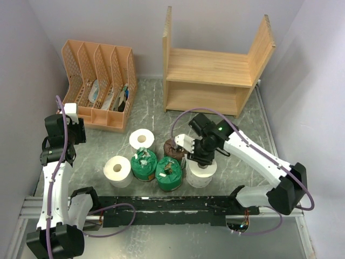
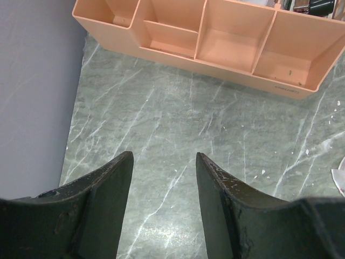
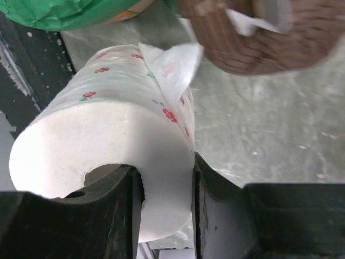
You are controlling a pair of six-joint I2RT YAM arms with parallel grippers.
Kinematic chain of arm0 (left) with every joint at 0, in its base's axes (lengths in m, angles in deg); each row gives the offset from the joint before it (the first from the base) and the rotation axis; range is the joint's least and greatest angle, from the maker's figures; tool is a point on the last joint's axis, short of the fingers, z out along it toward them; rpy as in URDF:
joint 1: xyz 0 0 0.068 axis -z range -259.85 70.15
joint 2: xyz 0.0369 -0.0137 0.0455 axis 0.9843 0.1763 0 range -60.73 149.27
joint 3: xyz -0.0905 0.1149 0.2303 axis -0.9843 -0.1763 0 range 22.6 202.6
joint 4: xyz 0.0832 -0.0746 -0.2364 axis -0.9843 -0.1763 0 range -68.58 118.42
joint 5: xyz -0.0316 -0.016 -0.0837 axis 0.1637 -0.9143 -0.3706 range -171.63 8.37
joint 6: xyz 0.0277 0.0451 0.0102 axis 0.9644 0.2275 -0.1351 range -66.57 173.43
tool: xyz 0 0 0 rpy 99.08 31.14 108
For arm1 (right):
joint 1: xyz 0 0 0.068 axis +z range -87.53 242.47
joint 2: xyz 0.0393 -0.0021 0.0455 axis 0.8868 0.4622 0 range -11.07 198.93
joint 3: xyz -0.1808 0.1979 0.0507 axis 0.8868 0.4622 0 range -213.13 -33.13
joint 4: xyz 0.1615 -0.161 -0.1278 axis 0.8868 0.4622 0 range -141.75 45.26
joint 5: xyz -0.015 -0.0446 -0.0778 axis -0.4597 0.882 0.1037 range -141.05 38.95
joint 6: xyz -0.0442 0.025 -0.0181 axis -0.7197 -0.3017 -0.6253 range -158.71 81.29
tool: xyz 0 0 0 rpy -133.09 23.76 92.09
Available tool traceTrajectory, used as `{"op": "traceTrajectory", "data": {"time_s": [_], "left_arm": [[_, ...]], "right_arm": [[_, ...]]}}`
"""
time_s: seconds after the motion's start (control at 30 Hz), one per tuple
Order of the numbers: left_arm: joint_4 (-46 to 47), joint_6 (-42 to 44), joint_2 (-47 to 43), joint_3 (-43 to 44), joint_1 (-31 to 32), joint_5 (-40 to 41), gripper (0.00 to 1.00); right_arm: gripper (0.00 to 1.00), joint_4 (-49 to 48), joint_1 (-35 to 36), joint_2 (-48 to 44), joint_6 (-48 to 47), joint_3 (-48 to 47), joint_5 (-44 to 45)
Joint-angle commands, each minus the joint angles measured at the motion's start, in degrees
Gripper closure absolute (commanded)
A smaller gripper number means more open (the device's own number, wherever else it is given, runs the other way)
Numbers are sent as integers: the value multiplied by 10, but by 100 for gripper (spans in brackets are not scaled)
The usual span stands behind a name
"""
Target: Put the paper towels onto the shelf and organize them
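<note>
Six paper towels stand grouped on the marble table. My right gripper reaches down onto a white roll printed with small red flowers. It is shut on the roll's wall, one finger inside the hollow core and one outside. A brown-ended roll lies just beyond it. Two green-wrapped rolls and two more white rolls sit to the left. The wooden shelf stands at the back with bare boards. My left gripper hovers open over bare table at far left.
An orange slotted file organizer holding some items stands at the back left, just ahead of my left gripper. Grey walls close in the table on the left, the back and the right. A black rail runs along the near edge.
</note>
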Motion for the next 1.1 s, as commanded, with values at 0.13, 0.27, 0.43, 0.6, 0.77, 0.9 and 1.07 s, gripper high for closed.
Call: {"op": "traceTrajectory", "data": {"time_s": [0.13, 0.27, 0.43, 0.6, 0.77, 0.9, 1.07], "left_arm": [[5, -2, -2, -2, -7, -3, 38], [5, -3, -1, -2, -7, -2, 38], [5, -2, 4, -1, -7, -3, 38], [4, -3, 6, 0, -8, -3, 39], [5, -3, 4, -1, -9, -3, 39], [5, -3, 7, -1, -9, -3, 39], [4, -3, 9, 0, -9, -2, 39]], "right_arm": [[100, 62, -73, -38, -57, -105, 50], [100, 123, -154, 0, -104, -239, 21], [100, 125, -215, 83, -126, -424, 49], [100, 125, -251, 212, -65, -613, 67], [100, 125, -251, 264, -20, -764, 115], [100, 121, -253, 289, -44, -852, 177], [100, 92, -252, 243, -51, -855, 185]]}}
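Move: My right fingers already pinch the wall of the white roll with the flowered print. The shelf's upper board, its middle taken, is roughly 38 cm ahead of this hand, 5 cm to the right and some 12 cm higher. The brown roll sits about 6 cm ahead and 10 cm left, the nearer green roll 4 cm back and 13 cm left, both about 7 cm lower. From my left hand the board is some 27 cm ahead, 54 cm right, 6 cm up. Keeping my pinch on the white roll, I sweep my right hand up and forward together, away from the other rolls and towards the shelf's upper board, rising about 30 cm and reaching some 24 cm out, drifting a little right. Along the way the wrist swings my fingers from pointing down to pointing outward, turning somewhat clockwise; the last stretch is nearly all upward. ##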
